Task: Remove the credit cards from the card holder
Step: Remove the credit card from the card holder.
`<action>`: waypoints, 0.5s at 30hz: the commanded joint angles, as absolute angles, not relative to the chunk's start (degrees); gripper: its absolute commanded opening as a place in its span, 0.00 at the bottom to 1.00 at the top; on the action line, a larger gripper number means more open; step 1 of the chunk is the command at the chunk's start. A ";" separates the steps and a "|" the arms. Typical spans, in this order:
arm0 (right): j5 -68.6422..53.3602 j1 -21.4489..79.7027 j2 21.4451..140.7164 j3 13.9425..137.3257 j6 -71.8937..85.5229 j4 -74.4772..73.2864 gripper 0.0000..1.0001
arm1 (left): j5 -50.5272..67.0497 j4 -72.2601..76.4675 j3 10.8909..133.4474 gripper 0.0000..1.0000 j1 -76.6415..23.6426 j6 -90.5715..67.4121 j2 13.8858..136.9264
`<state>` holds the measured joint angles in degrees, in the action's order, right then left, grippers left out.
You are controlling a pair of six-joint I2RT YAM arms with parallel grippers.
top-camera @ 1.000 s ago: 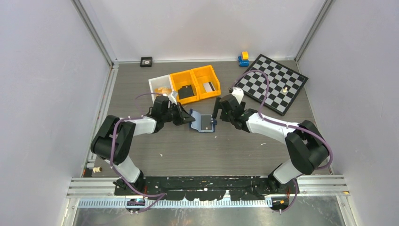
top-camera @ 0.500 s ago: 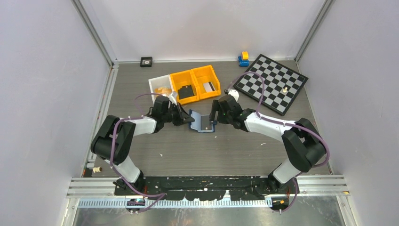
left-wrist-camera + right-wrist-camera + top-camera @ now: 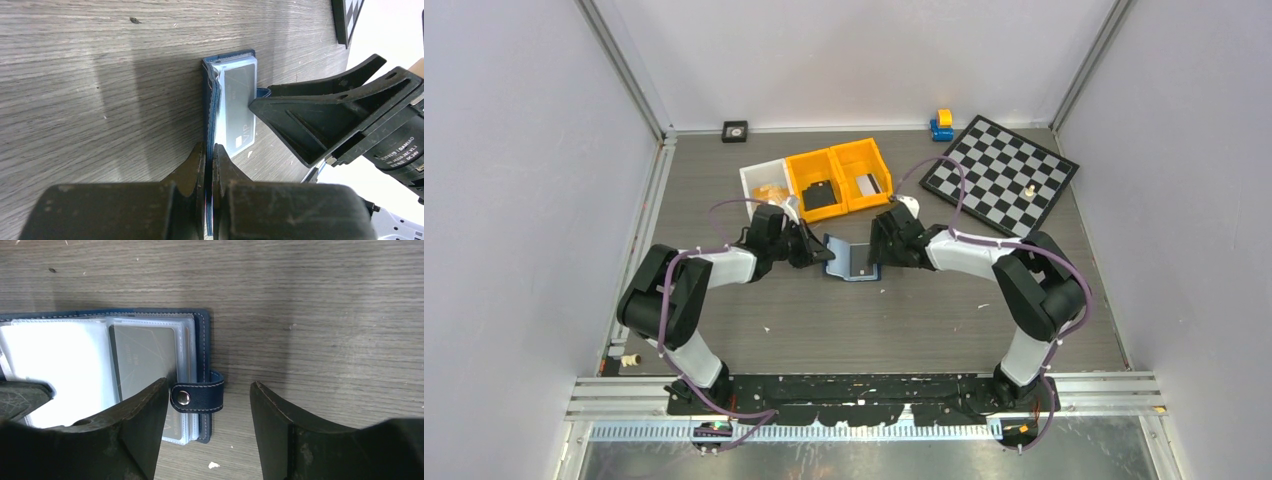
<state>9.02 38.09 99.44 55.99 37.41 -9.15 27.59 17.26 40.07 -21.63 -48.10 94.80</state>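
The navy card holder lies open on the table between both arms. My left gripper is shut on the edge of its raised navy cover. A grey credit card marked VIP sits in a clear sleeve of the flat half and also shows in the left wrist view. My right gripper stands open over that half's outer edge. The snap tab lies between its fingers, close to the left one. No tan card shows.
Behind the holder stand two orange bins and a white bin; one orange bin holds a black block. A chessboard lies at the back right, with a blue and yellow toy beside it.
My right gripper has moved left up to the holder's tab side, and its jaws have narrowed somewhat. The left gripper keeps its hold and has not moved.
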 commanded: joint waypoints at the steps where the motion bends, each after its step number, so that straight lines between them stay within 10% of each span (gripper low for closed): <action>1: 8.90 37.90 101.04 59.19 37.42 -9.14 0.62 | 25.84 15.34 42.25 0.00 -21.60 -45.73 94.98; 10: 6.84 36.94 99.54 57.31 38.45 -6.45 0.28 | 23.18 10.75 43.51 0.00 -21.62 -43.43 94.10; 15: 5.36 36.92 99.05 56.93 38.02 -5.30 0.25 | 24.01 11.12 43.26 0.33 -21.94 -43.77 93.84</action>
<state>7.09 36.73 101.14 56.86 37.98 -7.79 24.58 11.94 42.00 -21.63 -44.71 94.80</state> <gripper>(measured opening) 0.261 0.234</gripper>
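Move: The right hand's part-open fingers straddle the card holder's closing strap, about 1 cm ahead, 1 cm to its left and 1 cm below. The grey card, still in its pocket, lies some 5 cm left of that hand, 1 cm ahead and 2 cm lower. The left hand still pinches the raised left flap, whose middle is level, about 3 cm to its right and 2 cm below; from it the strap is some 12 cm right, 1 cm back and 3 cm down. The right fingers close around the strap, from about two-thirds open to a quarter, pinching it while the hand eases about 1 cm forward and stays low. The left hand carries the flap about 1 cm left and 1 cm down, tipping slightly, then parts its fingers at the very end to loosen its pinch. ##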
